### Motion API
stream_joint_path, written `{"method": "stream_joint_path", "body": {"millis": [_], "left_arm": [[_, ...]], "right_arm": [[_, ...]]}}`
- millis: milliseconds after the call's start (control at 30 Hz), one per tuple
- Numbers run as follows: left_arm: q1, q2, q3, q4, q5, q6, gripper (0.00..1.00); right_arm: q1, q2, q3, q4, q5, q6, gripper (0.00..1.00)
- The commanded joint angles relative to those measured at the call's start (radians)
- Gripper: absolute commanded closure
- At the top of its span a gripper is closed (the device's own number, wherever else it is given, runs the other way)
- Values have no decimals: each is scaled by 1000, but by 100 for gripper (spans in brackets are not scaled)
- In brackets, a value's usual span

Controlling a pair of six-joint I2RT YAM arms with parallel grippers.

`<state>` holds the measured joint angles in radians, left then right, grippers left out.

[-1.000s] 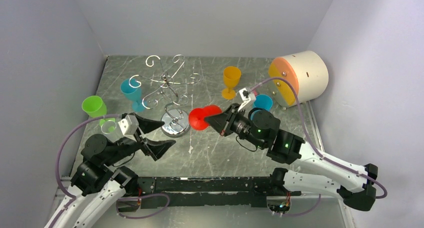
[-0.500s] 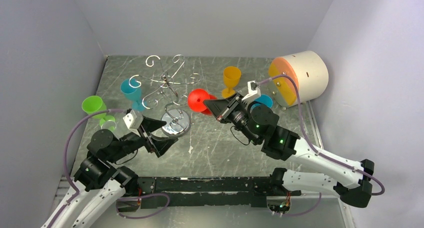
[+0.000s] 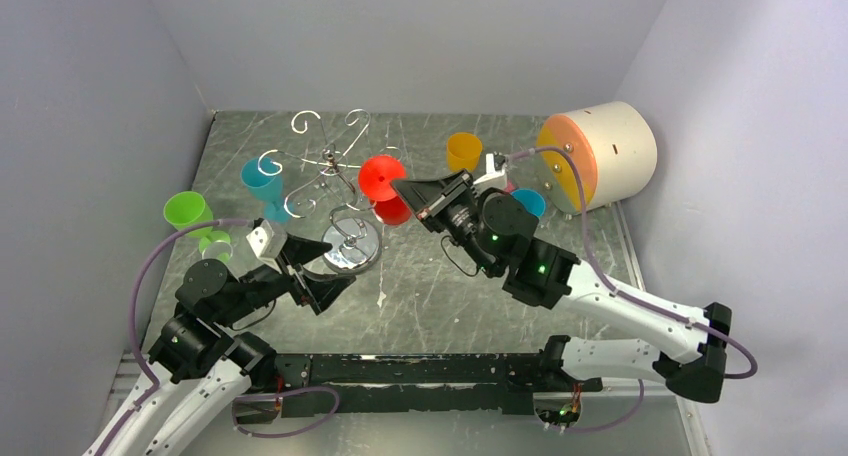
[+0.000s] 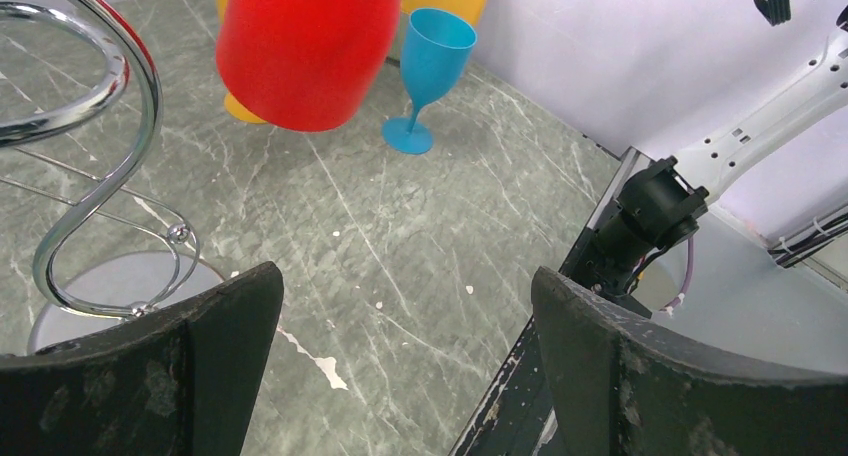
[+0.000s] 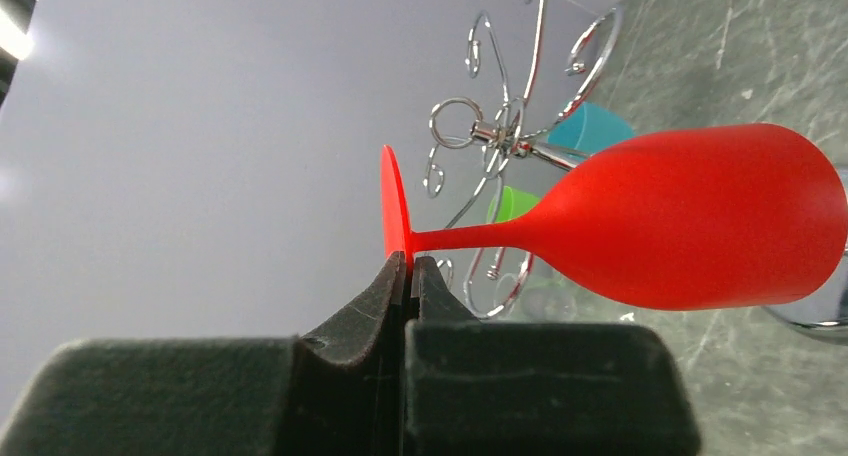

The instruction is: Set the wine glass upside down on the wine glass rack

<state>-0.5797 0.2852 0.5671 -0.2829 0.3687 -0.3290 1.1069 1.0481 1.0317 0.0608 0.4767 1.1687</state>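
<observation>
A red wine glass point(image 3: 381, 177) hangs in the air just right of the silver wine glass rack point(image 3: 330, 163), its bowl pointing down. My right gripper point(image 3: 402, 189) is shut on the rim of the glass's flat foot. The right wrist view shows the red glass point(image 5: 690, 221) lying sideways, with the gripper point(image 5: 410, 262) pinching the foot and the rack's scroll arms point(image 5: 505, 126) behind. My left gripper point(image 3: 312, 277) stands open and empty well above the table beside the rack. Its wrist view shows the red bowl point(image 4: 305, 46) above and the rack wire point(image 4: 110, 126) at left.
A teal glass point(image 3: 262, 181) and a green glass point(image 3: 187, 213) stand left of the rack. An orange glass point(image 3: 463, 150) and a blue glass point(image 3: 528, 204) stand behind the right arm. A white drum with an orange face point(image 3: 600, 154) lies at the back right. Walls enclose three sides.
My right arm has carried the red glass up and leftward, from near the rack's base to beside its arms. The left arm shifted slightly a second ago, then stayed still.
</observation>
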Motion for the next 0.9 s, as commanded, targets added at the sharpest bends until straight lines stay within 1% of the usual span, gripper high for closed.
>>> {"method": "stream_joint_path", "body": {"millis": [0,167,367,500,667,867], "left_arm": [[2,5,0,-10,-11,-4,2],[2,8,-2,-8,2,4,2],[2,8,1,-15,5,2,2],[2,2,-4,-8,5,1,2],[2,-3,0,-14,4,1,2],[1,-14,-7,-8,3,11,2]], "right_arm": [[-4,54,61,22,16,80,100],[-8,118,83,41,13,72,100],[-14,142,90,61,-4,53,100],[-22,164,101,55,-42,62,100],[-24,180,98,64,-88,91,100],[-30,168,79,107,-121,73,100]]}}
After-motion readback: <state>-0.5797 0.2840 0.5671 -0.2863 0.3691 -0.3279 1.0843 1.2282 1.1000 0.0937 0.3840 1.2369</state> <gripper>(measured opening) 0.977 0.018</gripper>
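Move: The rack's near-right curled arm, where the red wine glass is being taken, lies about 6 cm left of the right hand, 1 cm ahead and some 4 cm lower. At about that same height, the rack's hub is 8 cm ahead and 12 cm left, the far-right curl 8 cm straight ahead, and the near-left curl 18 cm left and 1 cm back. From the left hand, the near-right arm is about 8 cm ahead, 7 cm right and 8 cm higher. The upside-down red wine glass, its foot still pinched in the right hand's shut fingers, travels about 5 cm left and a little forward into the rack's near-right arm. After a tiny initial rise it sinks some 2.5 cm; the wrist turns only about 5 degrees, and the glass comes to push against the arm. ##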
